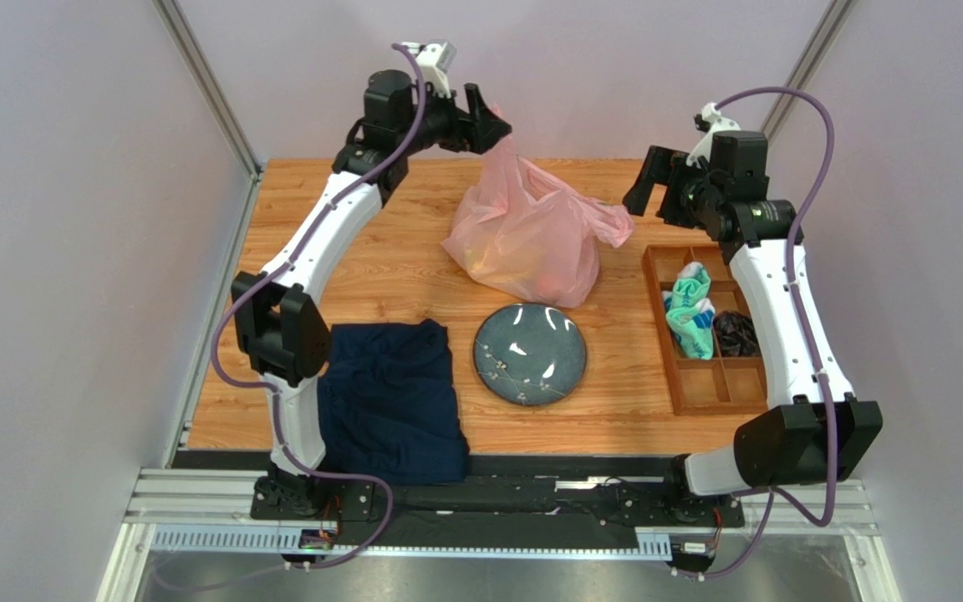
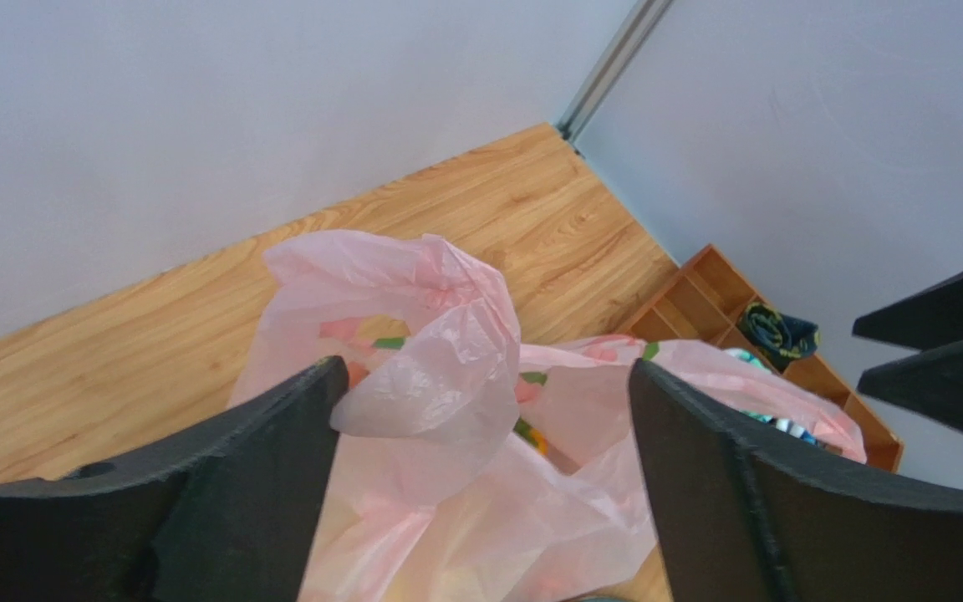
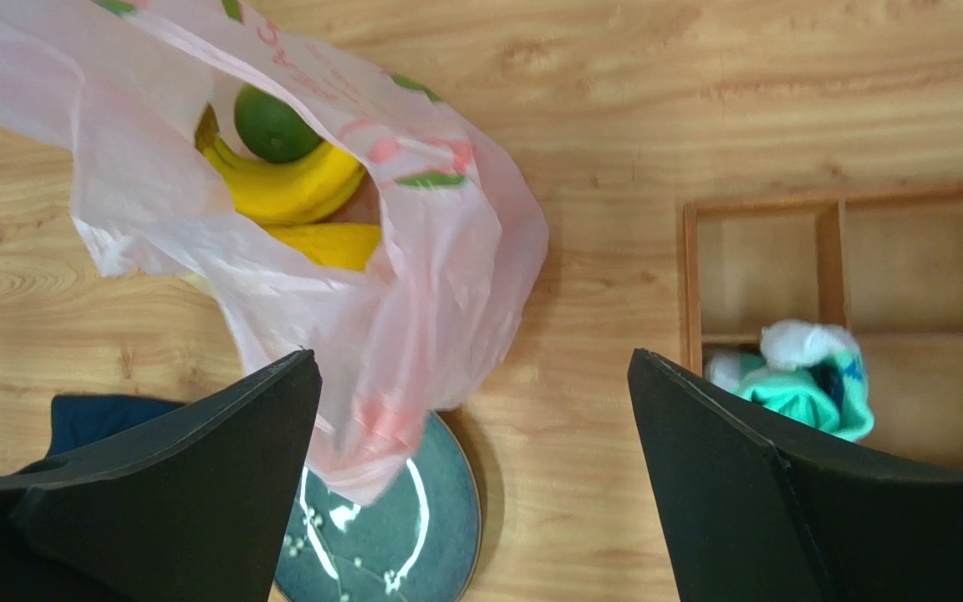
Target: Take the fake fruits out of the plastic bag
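The pink plastic bag [image 1: 527, 238] sits at the back middle of the table, one handle drawn up to a peak. My left gripper [image 1: 493, 126] is at that peak. In the left wrist view its jaws [image 2: 487, 383] stand open, with the handle loop [image 2: 430, 376] between them, resting against the left finger [image 2: 261, 464]. My right gripper [image 1: 652, 191] hovers open just right of the bag. Its wrist view looks into the bag's mouth [image 3: 323, 201] at the fake fruits: a yellow banana bunch [image 3: 286, 188], a green round one [image 3: 273, 123] and a yellow piece [image 3: 330, 245].
A dark grey plate [image 1: 529, 376] lies in front of the bag, partly under its hanging edge [image 3: 361, 414]. A navy folded cloth [image 1: 392, 401] is at the near left. A wooden compartment tray [image 1: 676, 339] with small cloth items stands at the right.
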Available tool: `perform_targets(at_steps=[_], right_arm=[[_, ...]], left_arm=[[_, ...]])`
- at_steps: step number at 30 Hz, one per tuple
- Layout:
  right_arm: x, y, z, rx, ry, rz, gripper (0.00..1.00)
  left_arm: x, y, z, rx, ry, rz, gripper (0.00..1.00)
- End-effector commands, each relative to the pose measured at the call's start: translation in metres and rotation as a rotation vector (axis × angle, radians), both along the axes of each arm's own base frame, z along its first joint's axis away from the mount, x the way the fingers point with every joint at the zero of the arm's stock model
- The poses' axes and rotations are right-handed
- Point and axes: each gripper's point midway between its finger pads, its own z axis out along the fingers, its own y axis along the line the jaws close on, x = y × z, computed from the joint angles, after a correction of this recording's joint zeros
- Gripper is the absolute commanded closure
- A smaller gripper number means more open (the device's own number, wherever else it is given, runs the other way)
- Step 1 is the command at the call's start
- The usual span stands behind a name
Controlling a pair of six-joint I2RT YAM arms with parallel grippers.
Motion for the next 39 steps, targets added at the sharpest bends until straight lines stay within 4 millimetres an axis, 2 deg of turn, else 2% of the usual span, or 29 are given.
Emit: perform_targets(at_steps=[1,2,4,7,8,11,13,14,15,17,18,20,21,23,24,25,26,27,28,29,30,31,32,33,34,36,37,38,39], right_arm=[[-0.020,0.008,-0.017,0.119,0.086,0.032,0.01],[-0.023,0.018,-0.019,0.167,0.101,0.072,0.01],[-0.023,0.028,-0.027,0.223,0.132,0.102,0.02],[-0.018,0.045,-0.038,0.335,0.186,0.133,0.03],[-0.015,0.053,-0.044,0.375,0.216,0.159,0.04],[-0.004,0.063,-0.042,0.456,0.226,0.171,0.04],[0.004,0.064,-0.050,0.473,0.252,0.157,0.05],[0.007,0.064,-0.048,0.472,0.249,0.160,0.07],[0.012,0.063,-0.053,0.470,0.261,0.154,0.15],[0.016,0.064,-0.047,0.465,0.242,0.166,0.34],[0.018,0.064,-0.047,0.465,0.238,0.172,0.54],[0.025,0.064,-0.038,0.454,0.201,0.181,0.80],[0.032,0.061,-0.022,0.437,0.154,0.178,1.00],[0.053,0.058,-0.014,0.414,0.110,0.176,1.00],[0.069,0.059,0.018,0.407,0.026,0.195,1.00],[0.089,0.059,0.010,0.405,0.029,0.190,1.00],[0.109,0.058,0.023,0.382,-0.033,0.191,1.00],[0.124,0.061,0.032,0.355,-0.076,0.199,1.00],[0.138,0.063,0.091,0.323,-0.235,0.221,1.00],[0.165,0.073,0.077,0.293,-0.249,0.236,1.00],[0.174,0.080,0.096,0.276,-0.324,0.259,1.00],[0.173,0.096,0.148,0.254,-0.479,0.290,1.00],[0.183,0.103,0.160,0.211,-0.569,0.302,1.00],[0.180,0.109,0.179,0.197,-0.637,0.304,1.00],[0.173,0.122,0.203,0.189,-0.722,0.323,1.00],[0.160,0.132,0.221,0.127,-0.790,0.364,1.00],[0.155,0.139,0.216,0.116,-0.775,0.396,1.00],[0.143,0.138,0.225,0.105,-0.782,0.409,1.00],[0.141,0.136,0.219,0.069,-0.770,0.422,1.00]], left_arm=[[0.000,-0.027,0.018,-0.026,-0.032,0.033,0.18],[0.005,-0.024,0.012,-0.015,-0.024,0.068,0.29],[0.004,-0.021,0.006,0.005,-0.004,0.081,0.39],[0.005,-0.009,0.000,0.053,0.006,0.130,0.71],[0.006,-0.002,0.001,0.063,0.005,0.156,0.89],[0.004,0.007,-0.004,0.079,0.017,0.172,0.99],[0.002,0.011,-0.010,0.088,0.031,0.174,1.00],[-0.001,0.011,-0.005,0.085,0.026,0.173,1.00],[-0.003,0.011,-0.006,0.081,0.031,0.169,1.00],[-0.012,0.006,0.003,0.063,0.017,0.121,1.00],[-0.016,0.005,0.007,0.058,0.010,0.102,1.00],[-0.024,0.004,0.015,0.065,-0.019,0.072,1.00],[-0.024,0.009,0.020,0.073,-0.037,0.073,1.00],[-0.023,0.022,0.039,0.083,-0.106,0.074,1.00],[-0.013,0.041,0.045,0.083,-0.126,0.108,1.00],[-0.006,0.055,0.055,0.084,-0.152,0.144,1.00],[0.002,0.069,0.061,0.081,-0.169,0.178,1.00],[0.013,0.095,0.077,0.082,-0.211,0.233,1.00],[0.028,0.113,0.078,0.124,-0.243,0.304,1.00],[0.035,0.124,0.092,0.132,-0.296,0.352,1.00],[0.038,0.137,0.119,0.124,-0.368,0.391,1.00],[0.046,0.140,0.124,0.142,-0.405,0.404,1.00],[0.044,0.141,0.144,0.132,-0.466,0.409,1.00],[0.036,0.142,0.173,0.108,-0.537,0.410,1.00],[0.028,0.140,0.190,0.091,-0.580,0.397,1.00],[0.011,0.139,0.221,0.067,-0.650,0.386,1.00],[-0.001,0.139,0.232,0.068,-0.676,0.369,1.00],[-0.008,0.138,0.231,0.079,-0.666,0.344,1.00],[-0.011,0.135,0.222,0.105,-0.652,0.312,1.00]])
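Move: The bag's left handle stands almost between the left hand's open fingers, about 2 cm to the right and 2 cm lower, while the right handle is some 17 cm right, 13 cm back and 13 cm below that hand. From the right hand, the right handle lies about 5 cm left, 1 cm back and 9 cm down; the bananas in the bag are roughly 16 cm left, 2 cm ahead and 24 cm below, and the plate 16 cm left, 13 cm back, 27 cm below. The left hand edges about 3 cm right and sinks while its fingers shut at the bag's left handle, lingers low, then sweeps up some 20 cm and left about 15, tipping its fingers upward. Meanwhile the right hand drops about 8 cm and slides left, rolling its left side up, pinches the right handle, then hauls it forward nearly 20 cm and up some 20, drifting further left and tipping up. ##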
